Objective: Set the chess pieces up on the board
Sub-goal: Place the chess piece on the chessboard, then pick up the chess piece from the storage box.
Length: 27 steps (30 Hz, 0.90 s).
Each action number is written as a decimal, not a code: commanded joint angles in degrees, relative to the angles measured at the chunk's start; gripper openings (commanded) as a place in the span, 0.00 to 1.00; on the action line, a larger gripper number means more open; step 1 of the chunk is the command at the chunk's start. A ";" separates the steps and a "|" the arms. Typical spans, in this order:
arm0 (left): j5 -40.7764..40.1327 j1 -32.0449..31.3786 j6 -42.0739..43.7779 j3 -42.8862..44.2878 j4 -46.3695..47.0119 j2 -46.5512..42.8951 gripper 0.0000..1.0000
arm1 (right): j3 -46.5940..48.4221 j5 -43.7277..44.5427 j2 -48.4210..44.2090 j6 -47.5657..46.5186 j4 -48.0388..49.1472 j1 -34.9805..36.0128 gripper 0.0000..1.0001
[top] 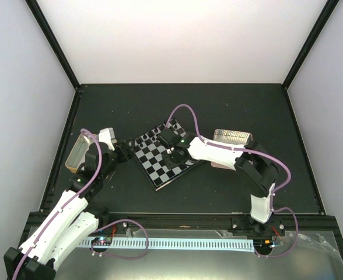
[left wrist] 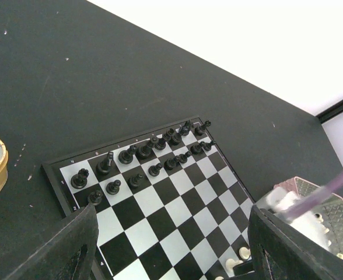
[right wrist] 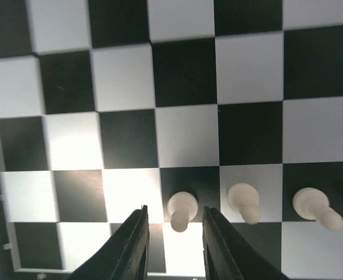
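Note:
The board [top: 160, 166] lies turned at an angle in the middle of the dark table. In the left wrist view, black chess pieces [left wrist: 154, 154] fill two rows along the far side of the board [left wrist: 177, 204], and a few white ones [left wrist: 241, 254] stand at its near right corner. My right gripper [right wrist: 175, 211] hangs low over the board [right wrist: 183, 70], open. A white pawn [right wrist: 181, 209] stands upright between its fingers with a gap on each side. Three more white pieces [right wrist: 245, 201] stand in the same row to its right. My left gripper [left wrist: 172, 224] is open and holds nothing, at the board's left side.
A shiny tin [top: 81, 150] sits left of the board, beside the left arm. A perforated tray [top: 234, 139] stands right of the board, behind the right arm; in the left wrist view this tray [left wrist: 329, 216] holds white pieces. Walls enclose the table.

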 commanded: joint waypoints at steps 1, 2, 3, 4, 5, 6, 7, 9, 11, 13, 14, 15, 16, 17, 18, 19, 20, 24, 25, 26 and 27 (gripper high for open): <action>-0.52 0.33 0.05 1.03 0.19 -0.34 0.72 | -0.28 -0.56 -8.30 1.27 1.79 -0.56 0.29; -0.44 0.33 0.07 1.06 0.11 -0.32 0.72 | -0.67 0.24 -9.90 1.80 2.13 -1.14 0.30; -0.36 0.33 0.08 1.07 0.10 -0.44 0.72 | -1.96 1.39 -11.41 2.39 2.48 -1.95 0.30; -0.32 0.33 0.15 1.07 0.12 -0.41 0.72 | -3.32 2.68 -13.20 3.07 2.92 -2.88 0.30; -0.19 0.33 0.23 1.03 0.10 -0.50 0.72 | -4.78 3.96 -14.91 3.86 3.40 -4.01 0.30; -0.09 0.33 0.33 1.06 0.13 -0.55 0.72 | -6.62 4.91 -16.58 4.66 3.79 -5.56 0.30; 0.05 0.29 0.29 1.04 0.09 -0.62 0.72 | -8.56 5.70 -18.45 5.46 4.26 -7.35 0.30; 0.48 0.33 0.34 1.03 0.06 -0.50 0.72 | -12.84 7.38 -21.95 7.31 5.07 -11.18 0.30; 0.93 0.33 0.29 1.13 0.21 -0.39 0.72 | -17.06 8.44 -25.39 8.36 5.70 -15.82 0.30; 1.21 0.33 0.34 1.15 0.28 -0.30 0.72 | -20.74 9.44 -28.09 8.70 6.10 -20.79 0.30; 1.43 0.31 0.34 1.16 0.38 -0.28 0.72 | -22.33 9.64 -29.18 8.50 6.30 -23.39 0.30; 1.63 0.33 0.27 1.14 0.47 -0.21 0.72 | -23.73 9.87 -29.94 8.24 6.54 -25.91 0.30; 1.81 0.33 0.23 1.16 0.56 -0.13 0.72 | -25.01 9.98 -30.42 7.85 6.92 -28.16 0.30; 1.99 0.33 0.18 1.16 0.65 -0.06 0.72 | -26.05 10.04 -30.60 7.33 7.21 -30.23 0.30; 2.12 0.28 0.17 1.16 0.67 -0.01 0.72 | -26.78 10.15 -30.52 6.85 7.58 -32.09 0.30; 2.24 0.33 0.12 1.23 0.72 0.06 0.72 | -27.34 10.30 -30.17 6.30 7.75 -33.82 0.31; 2.33 0.33 0.13 1.19 0.76 0.15 0.72 | -27.71 10.52 -29.62 5.96 7.97 -35.31 0.31; 2.67 0.33 0.21 1.33 0.68 0.25 0.72 | -29.15 9.75 -27.02 4.82 9.42 -40.65 0.30; 2.71 0.33 0.25 1.33 0.67 0.25 0.72 | -29.39 9.39 -26.55 4.66 9.61 -41.38 0.30; 2.77 0.33 0.32 1.33 0.67 0.29 0.72 | -29.56 8.99 -26.17 4.57 9.78 -41.93 0.30; 2.86 0.29 0.34 1.33 0.70 0.41 0.72 | -29.67 8.50 -25.73 4.34 10.04 -42.32 0.30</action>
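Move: Off to the right hand's right, about 27 cm away, 5 cm ahead and 4 cm lower, lie the loose white pieces in the pink basket. Straight under the slightly parted right fingers, some 2 cm down, stands the just-placed pawn; the next white piece is about 3 cm right and 2 cm ahead, the row's far end about 10 cm right and 6 cm ahead. From the left hand the loose pieces lie about 42 cm right, level with it, and 19 cm below. Lifting clear of the standing pawn, the right hand first rises about 9 cm, then swings some 30 cm right and a little forward, over the row of white pieces towards the pink basket, sinking on the way until it hangs over the loose pieces. The wrist turns about 50 degrees clockwise and the fingers stay slightly open and empty. ##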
